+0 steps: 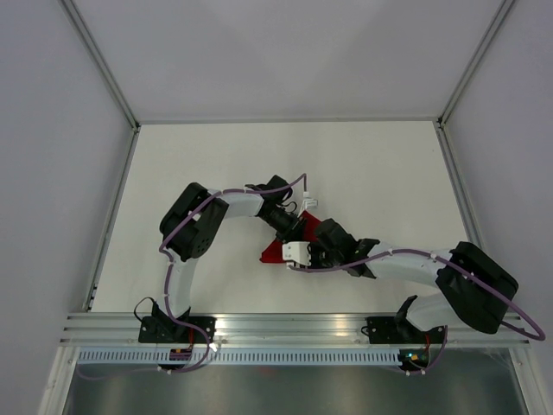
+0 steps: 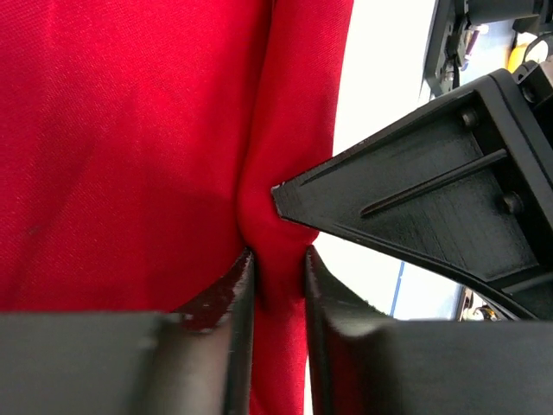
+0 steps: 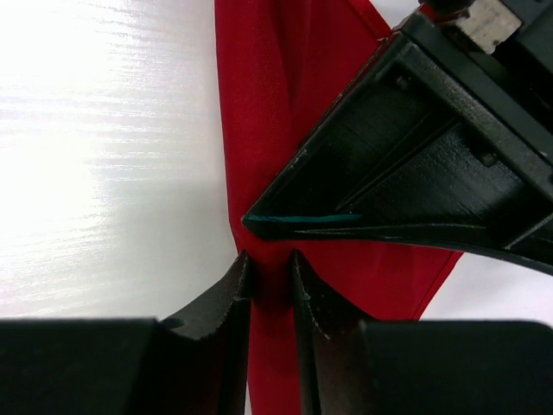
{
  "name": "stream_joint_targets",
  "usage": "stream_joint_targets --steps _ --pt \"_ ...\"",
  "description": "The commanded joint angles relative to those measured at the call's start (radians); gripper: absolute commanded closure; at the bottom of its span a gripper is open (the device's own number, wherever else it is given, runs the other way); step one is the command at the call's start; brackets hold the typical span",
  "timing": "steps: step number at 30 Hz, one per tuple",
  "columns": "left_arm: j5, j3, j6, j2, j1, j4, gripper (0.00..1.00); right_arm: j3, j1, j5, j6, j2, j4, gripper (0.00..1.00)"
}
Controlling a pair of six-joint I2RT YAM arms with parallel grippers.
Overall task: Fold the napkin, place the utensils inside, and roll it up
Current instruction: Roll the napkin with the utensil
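Observation:
The red napkin (image 1: 275,251) lies bunched at the table's middle, mostly hidden under both grippers in the top view. My left gripper (image 1: 300,226) is shut on a fold of the napkin (image 2: 130,147), with cloth pinched between its fingers (image 2: 238,303). My right gripper (image 1: 318,242) is shut on the same narrow fold of the napkin (image 3: 259,104), right next to the left one. Each wrist view shows the other gripper's black fingertip touching the cloth just ahead of its own jaws. No utensils are in view.
The white table (image 1: 216,164) is bounded by grey walls and a metal rail (image 1: 285,327) at the near edge. The arms' bases sit on that rail. The two wrists crowd closely together over the napkin.

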Motion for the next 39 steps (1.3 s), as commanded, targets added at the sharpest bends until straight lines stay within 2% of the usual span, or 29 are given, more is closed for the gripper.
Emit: stream_joint_targets --steps 1,2,3,6,13,19,22,25,26,29,34,37,39 --pt "-0.170 -0.016 0.001 0.024 0.007 -0.043 0.67 0.023 0.001 -0.001 0.026 0.036 -0.048 0.87" --pt "-0.170 -0.018 -0.007 0.016 0.009 -0.037 0.61 0.033 0.000 -0.008 0.026 0.047 -0.059 0.89" --pt "-0.170 -0.018 -0.017 0.011 0.016 -0.032 0.59 0.037 0.000 -0.011 0.029 0.052 -0.071 0.92" --pt "-0.139 -0.016 -0.042 -0.001 0.041 -0.024 0.55 0.056 -0.009 -0.033 0.027 0.067 -0.103 0.94" --pt "-0.185 -0.096 -0.119 -0.107 0.105 0.106 0.52 0.128 -0.058 -0.114 0.029 0.110 -0.208 0.95" --pt "-0.253 -0.182 -0.284 -0.232 0.199 0.284 0.50 0.220 -0.121 -0.212 0.029 0.182 -0.300 0.96" --pt "-0.321 -0.277 -0.390 -0.337 0.258 0.442 0.50 0.305 -0.164 -0.270 0.021 0.246 -0.363 0.96" --pt "-0.456 -0.399 -0.479 -0.479 0.295 0.611 0.50 0.409 -0.210 -0.339 0.006 0.341 -0.447 0.96" --pt "-0.552 -0.435 -0.505 -0.517 0.295 0.667 0.46 0.440 -0.223 -0.353 0.000 0.370 -0.494 0.96" --pt "-0.694 -0.581 -0.539 -0.657 0.297 0.859 0.36 0.571 -0.272 -0.414 -0.011 0.493 -0.601 0.97" --pt "-0.789 -0.745 -0.454 -0.830 0.285 1.048 0.33 0.762 -0.331 -0.475 -0.036 0.671 -0.729 0.97" --pt "-0.806 -0.773 -0.351 -0.880 0.233 1.062 0.31 0.842 -0.350 -0.499 -0.060 0.748 -0.804 0.97" --pt "-0.858 -0.765 -0.228 -0.895 0.156 1.031 0.31 0.881 -0.356 -0.516 -0.070 0.782 -0.860 0.97"
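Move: In the near-side roll of the napkin both hands are already sharing a grip, the right hand some 3 cm to the right of the left. From the right hand, the middle of the still-open flap it is rolling onto lies about 6 cm ahead and 1 cm left, 1 cm lower; the roll's left end is level with it and roughly 10 cm to its left. From the left hand that flap is about 6 cm ahead and 2 cm right. Rolling the held edge forward onto the open flap, the right hand keeps its pinch and slides about 7 cm forward near table height, drifting slightly left, while its fingers tip some 40 degrees from forward-down to back-down. The left hand opens, lets go of the roll, draws away forward-left, then rises 13 cm, swinging nearly 60 degrees counter-clockwise. ##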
